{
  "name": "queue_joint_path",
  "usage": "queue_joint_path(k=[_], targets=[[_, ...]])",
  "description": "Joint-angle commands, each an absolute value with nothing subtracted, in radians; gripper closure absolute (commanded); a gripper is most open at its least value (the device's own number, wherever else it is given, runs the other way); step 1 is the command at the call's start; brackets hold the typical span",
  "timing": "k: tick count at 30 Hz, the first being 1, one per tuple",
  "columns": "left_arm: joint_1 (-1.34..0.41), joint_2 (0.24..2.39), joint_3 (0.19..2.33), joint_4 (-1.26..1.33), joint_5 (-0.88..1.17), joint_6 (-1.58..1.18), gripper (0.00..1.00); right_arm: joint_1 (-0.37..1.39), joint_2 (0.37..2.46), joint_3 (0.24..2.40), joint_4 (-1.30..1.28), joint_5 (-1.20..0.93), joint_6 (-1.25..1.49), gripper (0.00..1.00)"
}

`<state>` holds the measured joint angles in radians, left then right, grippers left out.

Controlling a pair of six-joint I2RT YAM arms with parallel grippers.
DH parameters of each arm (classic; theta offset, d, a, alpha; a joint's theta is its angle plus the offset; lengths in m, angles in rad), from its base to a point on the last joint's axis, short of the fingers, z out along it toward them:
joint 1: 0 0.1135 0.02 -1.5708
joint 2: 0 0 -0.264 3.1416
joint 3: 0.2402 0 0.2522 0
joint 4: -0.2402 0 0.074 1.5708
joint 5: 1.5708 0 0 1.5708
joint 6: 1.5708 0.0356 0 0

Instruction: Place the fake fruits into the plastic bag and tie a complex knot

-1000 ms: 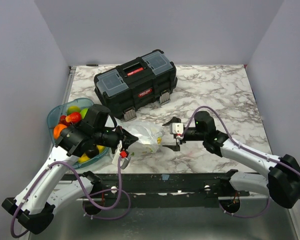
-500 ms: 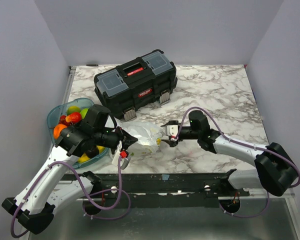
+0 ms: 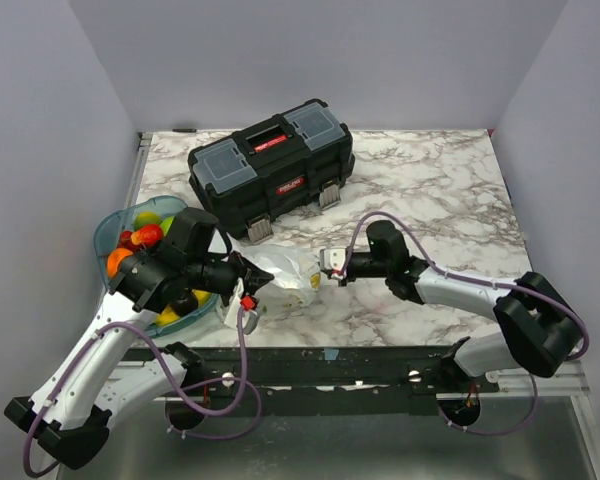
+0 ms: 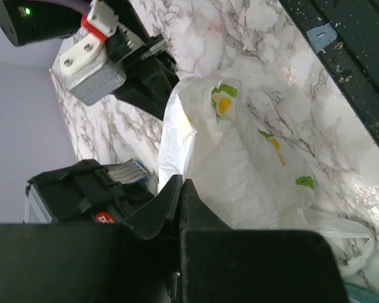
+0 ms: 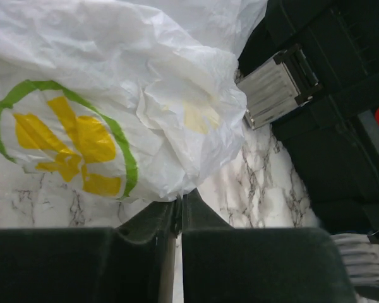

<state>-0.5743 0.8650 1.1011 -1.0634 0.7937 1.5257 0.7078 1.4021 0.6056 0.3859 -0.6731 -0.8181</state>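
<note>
The plastic bag (image 3: 285,270) hangs crumpled over the marble between my two grippers; it is whitish with a yellow and green print (image 5: 76,142). My left gripper (image 4: 180,184) is shut, and the bag's left edge (image 4: 240,177) runs into its tips. My right gripper (image 5: 180,201) has its jaws closed at the bag's right edge. In the top view the left gripper (image 3: 246,285) and right gripper (image 3: 327,269) sit at opposite ends of the bag. The fake fruits (image 3: 140,238), red, orange, yellow and green, lie in the teal tray (image 3: 105,232) at the left.
A black toolbox (image 3: 270,165) with grey-blue lids stands just behind the bag, its latch close to my right gripper (image 5: 275,91). The left arm's wrist hangs over the tray. The table's near edge (image 4: 341,69) runs just in front of the bag.
My right arm has moved left up to the bag and its jaws have gone from wide open to closed at the bag's right edge. The left arm has held still.
</note>
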Motion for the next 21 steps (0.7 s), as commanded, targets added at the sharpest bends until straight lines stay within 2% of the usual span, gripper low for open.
queue_joint_path(k=[1,5,11,14,17,20,21], targets=[[-0.526,0.865,1.117,-1.051,0.785,1.486,1.00,0.713,1.363,0.640,0.340,-0.582,-0.805,0.99],[-0.441,0.846,1.134,-1.025,0.770,1.422,1.00,0.626,1.266,0.603,0.148,-0.535,-0.892,0.99],[-0.215,0.840,1.166,-0.996,0.787,1.361,1.00,0.270,1.225,0.661,-0.246,-0.639,-1.064,0.99],[-0.132,0.869,1.190,-0.962,0.821,1.308,1.00,0.163,1.250,0.729,-0.383,-0.683,-1.127,0.99],[-0.128,0.917,1.252,-0.984,0.903,1.275,1.00,0.144,1.251,0.794,-0.527,-0.739,-1.185,0.99],[-0.218,0.956,1.298,-0.966,0.919,1.181,1.00,0.146,1.234,0.895,-0.662,-0.859,-1.168,0.99],[-0.254,0.965,1.306,-0.963,0.913,1.169,1.00,0.146,1.234,0.942,-0.694,-0.897,-1.114,0.77]])
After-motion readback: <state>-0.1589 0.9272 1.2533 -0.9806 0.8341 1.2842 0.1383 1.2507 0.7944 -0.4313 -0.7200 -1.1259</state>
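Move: The bag hangs from the left fingers, and its free, printed end lies about 11 cm to the right of the left hand, some 5 cm farther out and 12 cm lower. That same end is right at the right hand's partly closed fingertips. The fruit basket stands about 25 cm left of the left hand, 9 cm farther out and well below; the toolbox's middle is about 24 cm ahead of the right hand and 10 cm to its left. Quickly to the right and somewhat forward, the right hand finishes shutting its fingers at the bag's free end and sweeps away about 19 cm, turning clockwise, then eases back slightly. Meanwhile the left hand, still pinching the bag, swings forward and left towards the basket side and then rises about 5 cm, turning some 30 degrees counter-clockwise. ##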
